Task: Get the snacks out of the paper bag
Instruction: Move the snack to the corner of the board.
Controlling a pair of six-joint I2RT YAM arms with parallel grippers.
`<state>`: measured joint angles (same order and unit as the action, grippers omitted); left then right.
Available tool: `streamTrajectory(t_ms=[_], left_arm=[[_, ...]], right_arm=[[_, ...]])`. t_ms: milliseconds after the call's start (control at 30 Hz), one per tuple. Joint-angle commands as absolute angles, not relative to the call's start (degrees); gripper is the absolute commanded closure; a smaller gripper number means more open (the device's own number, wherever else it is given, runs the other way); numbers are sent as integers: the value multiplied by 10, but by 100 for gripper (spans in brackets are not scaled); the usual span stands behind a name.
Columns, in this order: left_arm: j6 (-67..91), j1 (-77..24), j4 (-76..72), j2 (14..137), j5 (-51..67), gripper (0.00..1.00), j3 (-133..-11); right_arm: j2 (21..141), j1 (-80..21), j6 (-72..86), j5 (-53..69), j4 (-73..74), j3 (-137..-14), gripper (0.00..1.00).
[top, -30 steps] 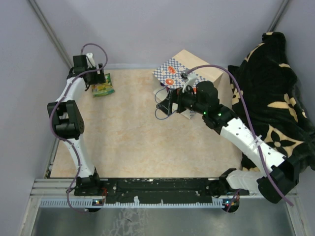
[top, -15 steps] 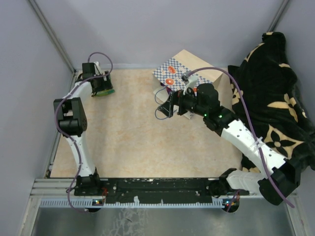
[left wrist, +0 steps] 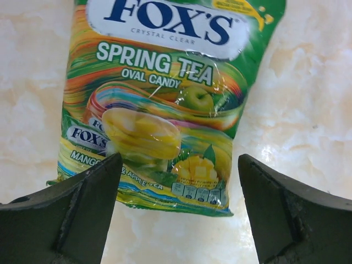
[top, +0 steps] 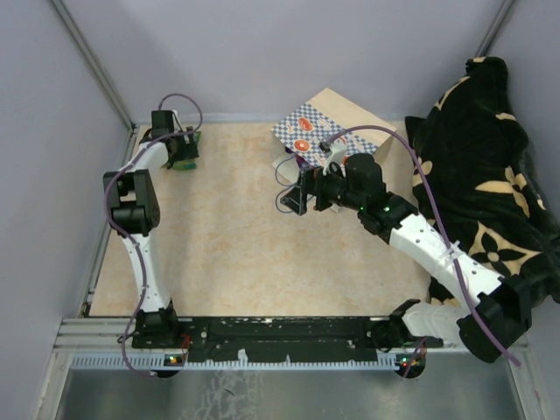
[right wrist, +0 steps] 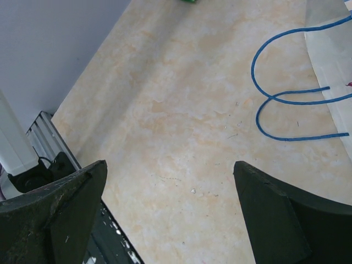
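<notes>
One of the snacks, a green Fox's candy packet (left wrist: 165, 99), lies flat on the table at the far left (top: 186, 163). My left gripper (left wrist: 179, 181) hangs just above its near end, open, with a finger on either side and nothing held; from the top view the left gripper (top: 178, 147) covers most of the packet. The paper bag (top: 337, 122) lies on its side at the far middle, its checkered band towards me and its blue cord handles (right wrist: 275, 99) spread on the table. My right gripper (top: 299, 188) is open in front of the bag's mouth, over bare table (right wrist: 170, 170). The bag's inside is hidden.
A black-and-tan blanket (top: 486, 166) is heaped along the right side. Grey walls close off the back and left. The metal rail (top: 262, 337) with both arm bases runs along the near edge. The marbled tabletop (top: 227, 245) lies between the arms.
My left gripper has come down low over the green packet. The right gripper has shifted slightly in front of the bag and stayed open.
</notes>
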<state>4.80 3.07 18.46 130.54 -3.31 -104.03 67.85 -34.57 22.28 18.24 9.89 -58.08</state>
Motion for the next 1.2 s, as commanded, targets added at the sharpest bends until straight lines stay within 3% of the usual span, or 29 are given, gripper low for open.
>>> streamTrajectory(t_ms=[0, 600, 1167], left_arm=[[34, 43, 246, 1348, -62, 8, -1082], [99, 110, 291, 1365, -107, 8, -1114], [181, 116, 316, 1425, -111, 5, -1233]], right_arm=[[663, -341, 218, 192, 87, -581, 1], [634, -341, 201, 196, 106, -563, 1], [622, -341, 192, 193, 114, -555, 1]])
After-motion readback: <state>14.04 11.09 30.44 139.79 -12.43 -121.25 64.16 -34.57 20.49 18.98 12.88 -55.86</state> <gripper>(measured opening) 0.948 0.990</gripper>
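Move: The snack, a flat candy bag, lies right under and in front of the left hand: its middle is about 5 cm ahead, 1 cm left and some 2 cm below, and its near half reaches between the spread fingers. The board's far left corner is roughly 14 cm ahead and 20 cm left of this hand, 3 cm down. From the right hand the snack is about 33 cm ahead, 48 cm left and 22 cm below. With its right-hand finger against the snack's right edge, the left hand pushes the snack along the board to the left, towards the far left corner, about 10 cm and nearly level, turning some 20 degrees counter-clockwise. The sweep eases off near its end and the fingers stay wide open. The right hand only drifts some 2 cm, mostly back. ##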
